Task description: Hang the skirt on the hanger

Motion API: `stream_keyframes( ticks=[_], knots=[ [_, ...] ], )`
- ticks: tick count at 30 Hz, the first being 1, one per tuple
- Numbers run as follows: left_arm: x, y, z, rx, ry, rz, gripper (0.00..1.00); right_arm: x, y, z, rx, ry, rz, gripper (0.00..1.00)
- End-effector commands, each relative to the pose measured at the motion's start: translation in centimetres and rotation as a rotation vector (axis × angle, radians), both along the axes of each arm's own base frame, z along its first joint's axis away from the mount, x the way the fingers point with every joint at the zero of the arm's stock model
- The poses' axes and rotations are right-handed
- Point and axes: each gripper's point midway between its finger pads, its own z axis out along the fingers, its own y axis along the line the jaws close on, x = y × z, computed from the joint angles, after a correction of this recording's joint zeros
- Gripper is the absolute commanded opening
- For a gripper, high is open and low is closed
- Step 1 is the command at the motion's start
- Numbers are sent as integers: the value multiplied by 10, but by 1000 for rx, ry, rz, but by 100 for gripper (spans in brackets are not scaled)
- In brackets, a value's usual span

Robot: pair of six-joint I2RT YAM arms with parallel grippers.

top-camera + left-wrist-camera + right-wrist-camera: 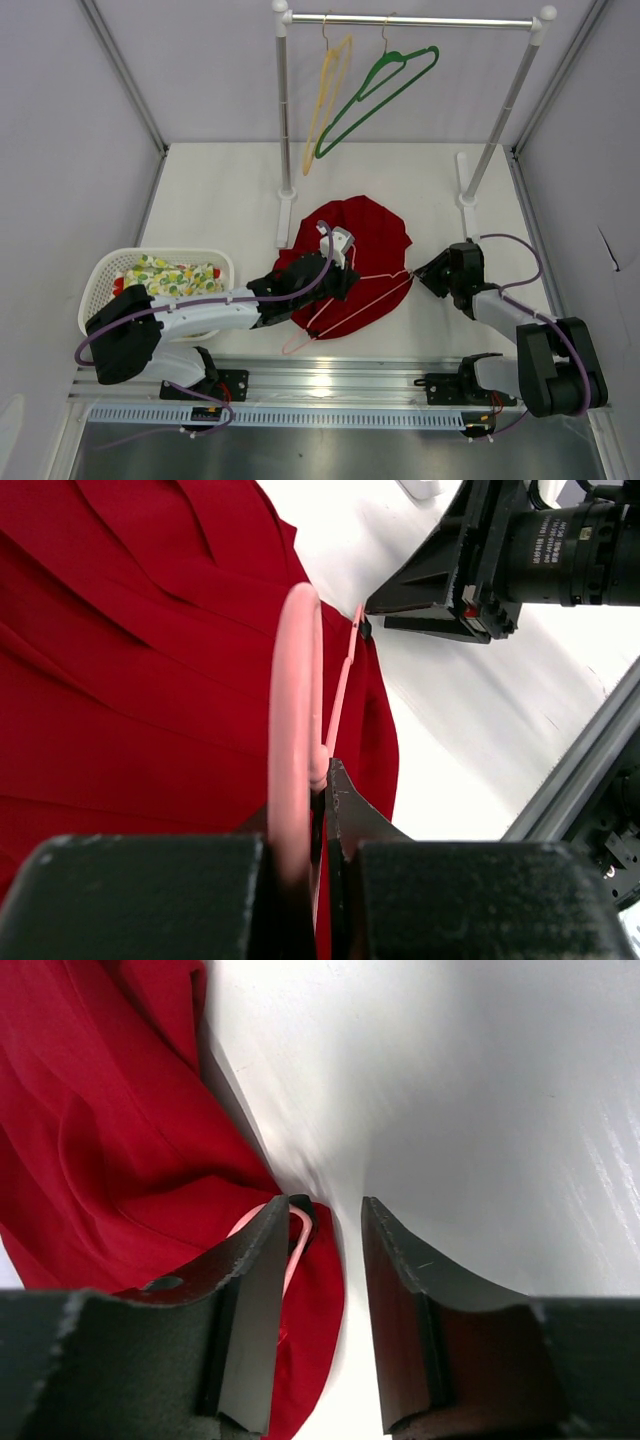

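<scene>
The deep-red skirt point(372, 235) lies spread on the white table, with the thin pink hanger point(362, 298) lying across its near part. My left gripper point(338, 272) is shut on the hanger point(296, 720) near its hook, over the skirt point(130, 680). My right gripper point(418, 272) stands open at the skirt's right edge, by the hanger's right end. In the right wrist view that hanger end point(298, 1232) shows just inside the left finger point(250, 1290) of the right gripper point(328, 1205). The hanger's end, the skirt's edge point(110, 1140) and bare table lie between the jaws.
A white basket point(110, 262) holding a floral cloth point(175, 278) stands at the left. A clothes rack point(410, 20) at the back carries a yellow hanger point(328, 95) and a green hanger point(385, 90). A metal rail point(330, 375) runs along the near edge.
</scene>
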Motion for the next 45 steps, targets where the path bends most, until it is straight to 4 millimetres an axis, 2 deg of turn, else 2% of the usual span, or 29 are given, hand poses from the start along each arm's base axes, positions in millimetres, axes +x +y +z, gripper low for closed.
stream_keyframes(
  ticks=[1, 5, 14, 20, 31, 37, 45],
  knots=[
    [6, 18, -11, 83, 20, 70, 0, 10, 2, 10, 6, -65, 17, 37],
    [11, 24, -13, 85, 33, 107, 0, 4, 2, 9, -6, -92, 40, 36],
    [12, 23, -11, 79, 53, 110, 0, 1, 12, 10, -31, -153, 127, 34],
    [12, 25, -18, 93, 75, 110, 0, -1, 15, 5, -55, -162, 150, 35],
    [11, 23, -20, 100, 83, 94, 0, 14, 17, 7, -98, -174, 160, 37],
    [11, 23, -19, 102, 82, 90, 0, 23, 17, 6, -119, -168, 159, 32],
    [12, 22, -22, 109, 86, 86, 0, 25, 20, 4, -110, -181, 170, 18]
  ],
)
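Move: The pink hanger's near-side clip, over the skirt's right edge, sits just off the right fingertips: about 2 cm to their left, 1 cm ahead and 1 cm below. The skirt's middle lies some 16 cm left of the right hand, 1 cm ahead and 3 cm lower; the rack's right foot is about 18 cm ahead and 13 cm to the right. From the left hand, still holding the hanger, that clip is roughly 15 cm right, 2 cm ahead and 11 cm below. The pink hanger's clip is what the right fingers work in on: they swing left about 2.5 cm, easing back a centimetre before pushing forward some 2 cm, turning about 10 degrees counter-clockwise and narrowing to about half their gap, tips astride the clip end. The left hand keeps its grip on the hanger and carries it about a centimetre forward and left. ##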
